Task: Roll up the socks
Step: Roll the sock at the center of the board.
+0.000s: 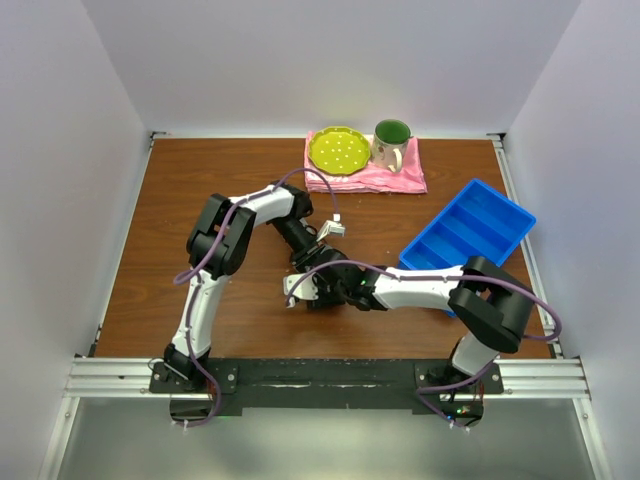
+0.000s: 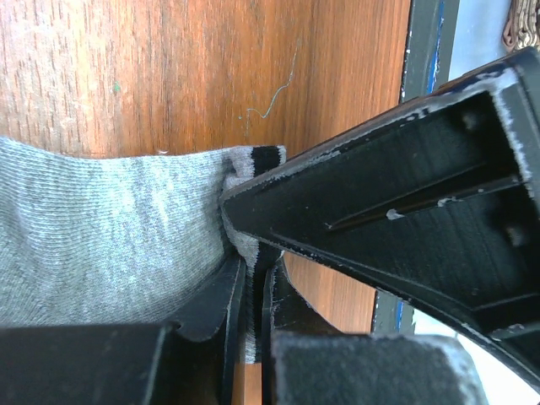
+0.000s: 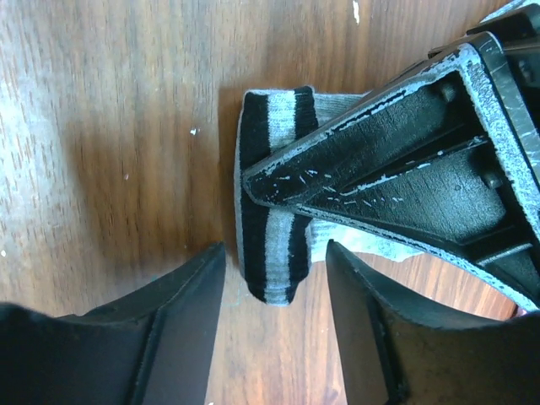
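Note:
A grey knitted sock [image 2: 101,228] lies on the wooden table. Its cuff [image 3: 272,126] has two dark stripes around a pale band. My left gripper [image 2: 253,283] is shut on a fold of the sock's fabric near the cuff. My right gripper [image 3: 274,251] is open, with one finger [image 3: 181,316] on each side of the cuff's end and a gap on both sides. In the top view both grippers meet at the table's middle, and they hide most of the sock [image 1: 292,288].
At the back edge a pink cloth [image 1: 398,178] carries a yellow-green plate [image 1: 338,150] and a green mug [image 1: 391,143]. A blue compartment tray [image 1: 468,235] lies tilted at the right, close to the right arm's elbow. White walls enclose the table.

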Robot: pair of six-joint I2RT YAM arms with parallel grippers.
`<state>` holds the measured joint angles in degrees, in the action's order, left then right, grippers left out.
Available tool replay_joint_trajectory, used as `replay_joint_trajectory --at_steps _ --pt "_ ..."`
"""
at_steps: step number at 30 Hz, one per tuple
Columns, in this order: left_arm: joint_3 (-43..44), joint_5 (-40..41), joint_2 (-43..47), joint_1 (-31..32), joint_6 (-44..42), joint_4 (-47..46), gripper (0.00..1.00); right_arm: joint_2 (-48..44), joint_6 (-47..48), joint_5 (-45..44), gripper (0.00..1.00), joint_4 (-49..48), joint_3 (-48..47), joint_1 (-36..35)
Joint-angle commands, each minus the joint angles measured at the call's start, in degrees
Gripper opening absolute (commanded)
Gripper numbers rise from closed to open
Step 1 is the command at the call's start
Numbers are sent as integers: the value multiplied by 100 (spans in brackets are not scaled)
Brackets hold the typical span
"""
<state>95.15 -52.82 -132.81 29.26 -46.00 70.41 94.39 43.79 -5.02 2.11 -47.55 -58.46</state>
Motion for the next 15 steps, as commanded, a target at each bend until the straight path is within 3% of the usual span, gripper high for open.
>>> replay_joint_trajectory --at_steps 1,6,14,15 --pt "-190 949 -324 45 -199 -880 0 141 -169 -26 53 -185 -105 -43" --pt "-208 958 -342 36 -173 -933 0 194 -231 44 46 -193 -70 -61" --pt "-190 958 -307 45 -138 -977 0 194 -266 281 23 -53 -70 -69" --pt "-208 949 -298 45 -146 -968 6 185 -257 308 20 17 -70 -69"
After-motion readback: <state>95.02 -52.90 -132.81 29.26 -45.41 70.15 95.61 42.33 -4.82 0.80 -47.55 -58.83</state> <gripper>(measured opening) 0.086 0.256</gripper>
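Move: The sock's striped cuff lies right at the open right fingers, its near end already between them and its middle about 2 cm to their left and 1 cm lower. The left fingers already hold the cuff, its middle in line with them and about 1 cm below. From the right hand, the blue tray stands some 31 cm to the right and 6 cm farther out, the pink towel about 24 cm ahead and 9 cm to the right, both roughly 2 cm lower. The right hand sinks only about half a centimetre, edging left by nearly as much, while its fingers close from a bit over half open to about a quarter around the near end of the striped cuff, coming in from both sides and pinching it by the end. The left hand stays put with its fingers nearly shut, keeping its hold on the cuff just beside them, and neither wrist turns noticeably. ##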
